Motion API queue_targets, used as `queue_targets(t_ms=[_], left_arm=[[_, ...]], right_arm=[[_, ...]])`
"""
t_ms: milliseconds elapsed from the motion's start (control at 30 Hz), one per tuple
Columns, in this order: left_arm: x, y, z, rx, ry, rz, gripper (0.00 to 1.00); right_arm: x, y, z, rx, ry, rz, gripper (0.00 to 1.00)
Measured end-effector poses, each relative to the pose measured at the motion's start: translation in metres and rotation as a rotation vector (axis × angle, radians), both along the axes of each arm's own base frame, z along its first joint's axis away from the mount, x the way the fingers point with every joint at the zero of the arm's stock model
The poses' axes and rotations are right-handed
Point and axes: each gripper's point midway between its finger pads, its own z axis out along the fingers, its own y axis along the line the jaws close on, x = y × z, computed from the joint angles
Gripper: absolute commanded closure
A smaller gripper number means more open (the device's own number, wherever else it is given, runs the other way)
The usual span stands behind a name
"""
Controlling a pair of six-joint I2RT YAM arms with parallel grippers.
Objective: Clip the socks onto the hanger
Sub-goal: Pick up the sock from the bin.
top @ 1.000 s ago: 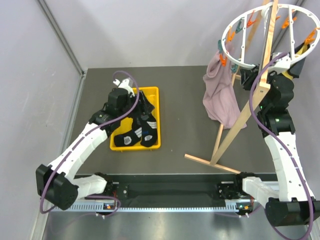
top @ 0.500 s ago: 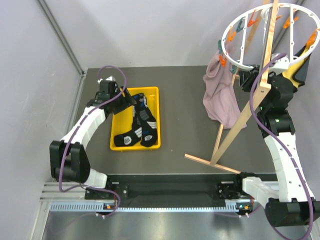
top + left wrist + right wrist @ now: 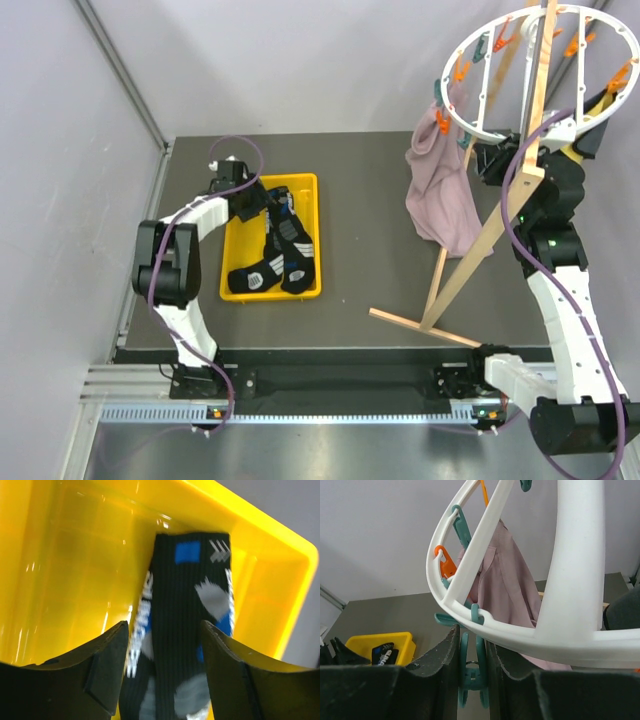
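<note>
The socks (image 3: 275,250) lie in a yellow tray (image 3: 318,240); they are black with grey, white and blue patches. My left gripper (image 3: 262,202) is at the tray's far end, low over one sock. In the left wrist view this gripper (image 3: 165,630) is open, its fingers either side of the sock's (image 3: 180,605) upper part. The hanger (image 3: 450,100), a white spoked ring with orange and teal clips, stands on a wooden frame at the right. My right gripper (image 3: 472,635) is shut on a teal clip (image 3: 472,672) hanging under the ring's rim (image 3: 570,595).
A pink-mauve garment (image 3: 445,200) hangs from the ring's left side, down to the table. The wooden frame's leg (image 3: 470,260) slants toward the table's middle, with a foot bar (image 3: 420,328) near the front. Grey walls close the left and back.
My left arm has swung its elbow back and right, folding up, and its gripper has come down over the sock at the tray's far end, jaws a little narrower. The right arm has not moved.
</note>
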Motion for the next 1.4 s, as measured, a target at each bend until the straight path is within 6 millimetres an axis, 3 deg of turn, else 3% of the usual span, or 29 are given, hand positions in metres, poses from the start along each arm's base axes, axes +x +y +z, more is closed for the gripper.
queue_targets(t_ms=[233, 567, 767, 933, 1067, 1233, 1400], left_arm=[[0.031, -0.009, -0.027, -0.035, -0.003, -0.027, 0.48], [0.062, -0.008, -0.019, -0.034, -0.056, -0.026, 0.51], [0.065, -0.006, -0.028, -0.033, -0.043, -0.023, 0.67], [0.065, -0.006, -0.028, -0.031, -0.043, -0.025, 0.93], [0.067, -0.006, -0.025, -0.027, -0.047, -0.029, 0.98], [0.065, -0.005, -0.003, -0.029, -0.072, -0.029, 0.99], [0.061, -0.007, 0.061, -0.038, -0.182, -0.035, 1.00]], right_arm=[[-0.002, 0.001, -0.004, 0.006, -0.009, 0.008, 1.00], [-0.002, 0.001, -0.003, 0.009, -0.010, 0.014, 1.00], [-0.003, 0.003, -0.003, 0.015, -0.009, 0.024, 1.00], [-0.003, 0.004, -0.003, 0.017, -0.008, 0.028, 1.00], [-0.003, 0.003, -0.003, 0.017, -0.008, 0.029, 1.00], [-0.003, 0.003, -0.004, 0.017, -0.004, 0.029, 1.00], [-0.003, 0.003, -0.005, 0.017, -0.002, 0.028, 1.00]])
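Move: The cuff end of the black sock lies about 6 cm ahead of the left gripper, some 1 cm to its right and 3 cm lower. The yellow bin's middle is about 7 cm behind the gripper, level with it sideways and 4 cm lower. The left toe lies roughly 17 cm back and 4 cm left, 5 cm below the gripper. From the right gripper, the cuff is about 17 cm ahead, 40 cm left and 35 cm below. Bring the left gripper forward about 6 cm and some 3 cm down into the far end of the bin, letting the half-open fingers narrow a little on the way. Pause there, pinch the sock's cuff between the fingertips, then lift it almost straight up about 9 cm, tipping the fingers slightly upward as the hand rises. ##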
